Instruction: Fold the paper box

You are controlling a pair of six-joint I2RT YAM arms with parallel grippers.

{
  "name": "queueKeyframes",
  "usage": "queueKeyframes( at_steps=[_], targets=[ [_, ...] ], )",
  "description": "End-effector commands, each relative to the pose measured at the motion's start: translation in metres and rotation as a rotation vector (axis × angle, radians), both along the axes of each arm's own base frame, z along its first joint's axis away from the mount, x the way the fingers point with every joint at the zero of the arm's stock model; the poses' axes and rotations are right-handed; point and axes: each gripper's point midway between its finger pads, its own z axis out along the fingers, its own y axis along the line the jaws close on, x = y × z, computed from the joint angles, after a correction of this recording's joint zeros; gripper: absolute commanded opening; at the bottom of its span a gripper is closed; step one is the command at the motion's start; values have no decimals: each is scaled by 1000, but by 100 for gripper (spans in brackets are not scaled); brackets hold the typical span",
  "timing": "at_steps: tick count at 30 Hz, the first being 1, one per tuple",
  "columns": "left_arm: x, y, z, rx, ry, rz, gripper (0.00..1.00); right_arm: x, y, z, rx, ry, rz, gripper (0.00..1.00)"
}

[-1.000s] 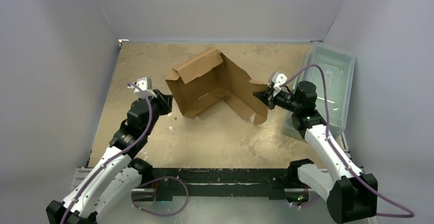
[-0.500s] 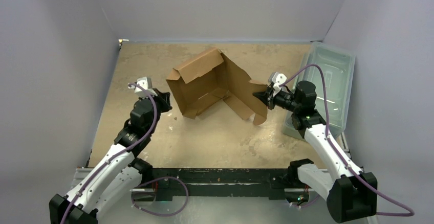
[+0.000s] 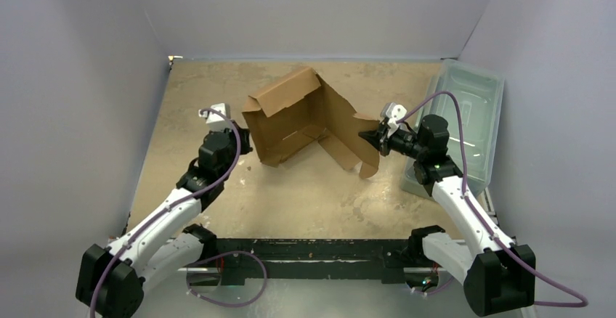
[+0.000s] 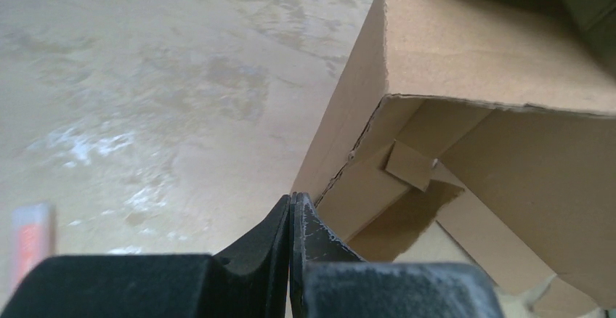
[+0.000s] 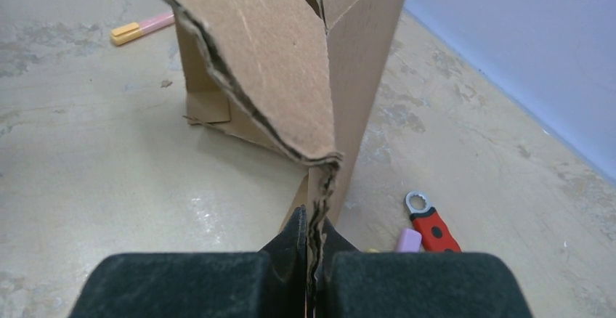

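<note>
The brown paper box (image 3: 290, 96) stands half-formed at the table's middle, its walls up and its flaps spread. My left gripper (image 3: 245, 142) is shut with nothing between its fingers. In the left wrist view its tips (image 4: 293, 199) sit at the lower corner of the paper box's (image 4: 450, 49) left wall. Whether they touch it is unclear. My right gripper (image 3: 368, 135) is shut on the edge of the box's right flap. The right wrist view shows that ragged cardboard edge (image 5: 314, 187) pinched between the jaws (image 5: 314, 220).
A translucent plastic bin (image 3: 472, 96) stands at the right edge. Past the held flap lie a red-handled wrench (image 5: 434, 225) and a small purple block (image 5: 409, 240). A pink and yellow marker (image 5: 142, 29) lies farther off. Grey walls close in the table.
My left arm has swung right up to the box's left wall and its gripper has shut. The box's left wall has shifted slightly right. The right arm holds still.
</note>
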Motion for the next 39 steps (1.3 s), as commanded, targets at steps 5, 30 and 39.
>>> queueKeyframes(
  at_steps=[5,30,39],
  targets=[
    [27,-61,41,-117,-112,-231,0,-19,16,22,22,-66,154,0],
    [-24,-3,65,-30,-58,-86,16,23,-20,24,10,-58,-135,0],
    [-35,-48,155,132,-199,-439,40,20,-17,25,23,-50,-111,0]
  ],
)
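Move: The left gripper, shut, is at the near edge of the paper box's left wall; the wall's middle lies about 4 cm ahead, 2 cm right and 3 cm lower. A marker lies some 14 cm to its left, 4 cm back and 18 cm below. The right gripper already pinches the right wall's edge; from it the left wall lies about 29 cm left and 2 cm ahead, slightly lower, and the wrench 6 cm ahead, 1 cm left, 20 cm below. Sweep the shut left gripper about 5 cm right and 3 cm forward against the box's left wall, then draw it back some 7 cm, 3 cm to the left and up about 12 cm, clear of the wall, fingers opening a third and tipping up. Keep the right pinch; swing that hand 2 cm back and left, then about 4.5 cm forward and right. ##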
